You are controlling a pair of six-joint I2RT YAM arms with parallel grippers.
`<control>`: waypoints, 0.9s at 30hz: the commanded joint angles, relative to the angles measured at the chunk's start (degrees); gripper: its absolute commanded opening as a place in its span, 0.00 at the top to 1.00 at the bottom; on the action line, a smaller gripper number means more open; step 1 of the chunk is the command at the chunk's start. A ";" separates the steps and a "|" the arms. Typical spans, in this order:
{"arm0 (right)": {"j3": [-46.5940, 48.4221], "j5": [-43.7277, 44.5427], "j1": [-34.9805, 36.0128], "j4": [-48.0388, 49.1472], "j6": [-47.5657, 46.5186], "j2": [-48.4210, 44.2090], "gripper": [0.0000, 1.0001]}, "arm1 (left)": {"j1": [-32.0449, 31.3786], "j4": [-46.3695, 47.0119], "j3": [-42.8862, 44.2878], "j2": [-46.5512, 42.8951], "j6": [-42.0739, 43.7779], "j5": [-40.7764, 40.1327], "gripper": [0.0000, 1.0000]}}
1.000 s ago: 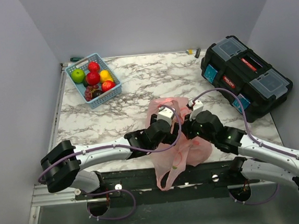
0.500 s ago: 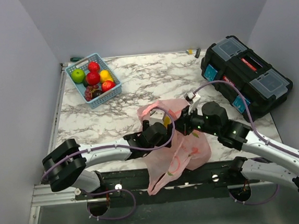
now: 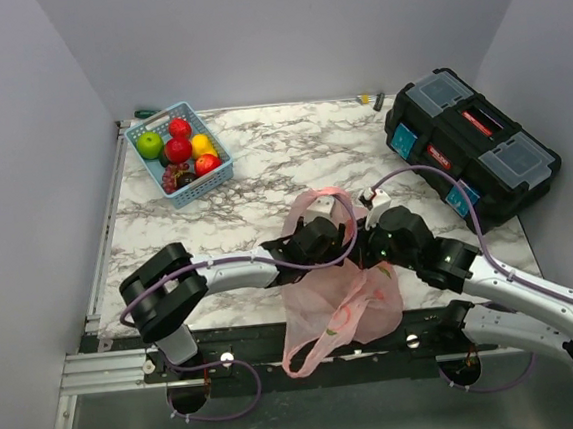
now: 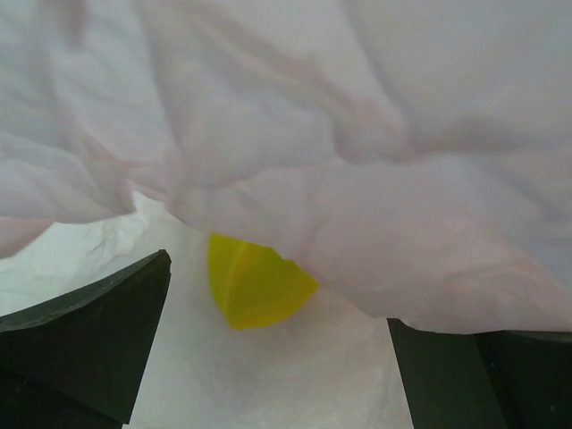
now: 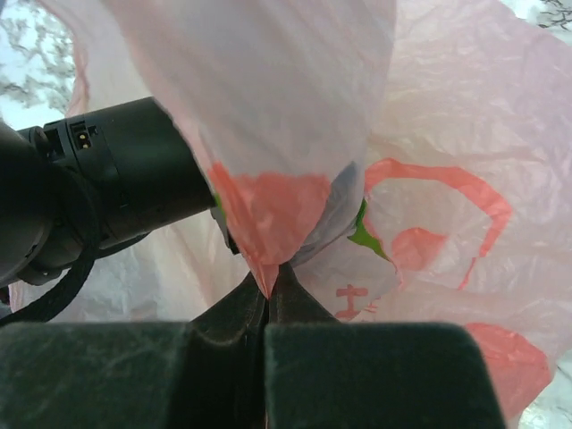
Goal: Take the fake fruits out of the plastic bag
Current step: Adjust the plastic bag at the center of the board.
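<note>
The pink plastic bag (image 3: 339, 295) lies crumpled at the table's near edge, between the two arms. My right gripper (image 5: 268, 290) is shut on a pinched fold of the bag (image 5: 447, 134) and holds its edge up. My left gripper (image 4: 277, 357) is open inside the bag, its dark fingers (image 4: 85, 340) wide apart. A yellow fake fruit (image 4: 255, 281) lies just ahead between them, untouched and half covered by the bag's film (image 4: 357, 134). From above, the left wrist (image 3: 314, 240) reaches into the bag mouth and its fingertips are hidden.
A light blue basket (image 3: 214, 184) at the back left holds a green apple (image 3: 149, 144), red apples and other fruits. A black toolbox (image 3: 471, 148) stands at the right. The left arm's body (image 5: 116, 188) sits close to the right gripper.
The left jaws have stayed wide open and the left arm has pushed lower into the bag. The right gripper has stayed shut on the bag and shifted slightly with it.
</note>
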 commanded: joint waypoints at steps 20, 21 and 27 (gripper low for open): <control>-0.84 2.47 0.31 -2.39 1.69 -0.86 0.99 | 3.38 6.64 9.69 11.24 12.45 6.89 0.74; -0.88 2.82 0.30 -2.36 1.78 -0.69 0.99 | 3.38 6.01 9.20 10.02 12.58 7.49 0.81; -1.68 7.24 0.30 -2.39 2.79 0.85 0.99 | 3.36 2.54 3.77 -1.79 12.46 10.77 0.87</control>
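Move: Inside the plastic bag, the yellow fruit shows beyond the left hand's spread fingers, roughly 6 cm ahead, 3 cm to its right and 4 cm lower. The bag's rim, pinched by the right hand, is some 4 cm back and 4 cm to the right of the left hand, about 8 cm above it; the bag's handles trail about 26 cm back and 8 cm left. From the right hand, the fruit lies about 9 cm ahead, 1 cm left and 12 cm down. Reaching deeper into the bag towards the yellow fruit, the left hand travels about 5 cm forward and 4 cm right, sinking some 2 cm. Its wide-open fingers close nearly shut just short of the fruit, and the hand then starts back, rising about 2 cm. The right hand holds nearly still, keeping its pinch on the rim. ##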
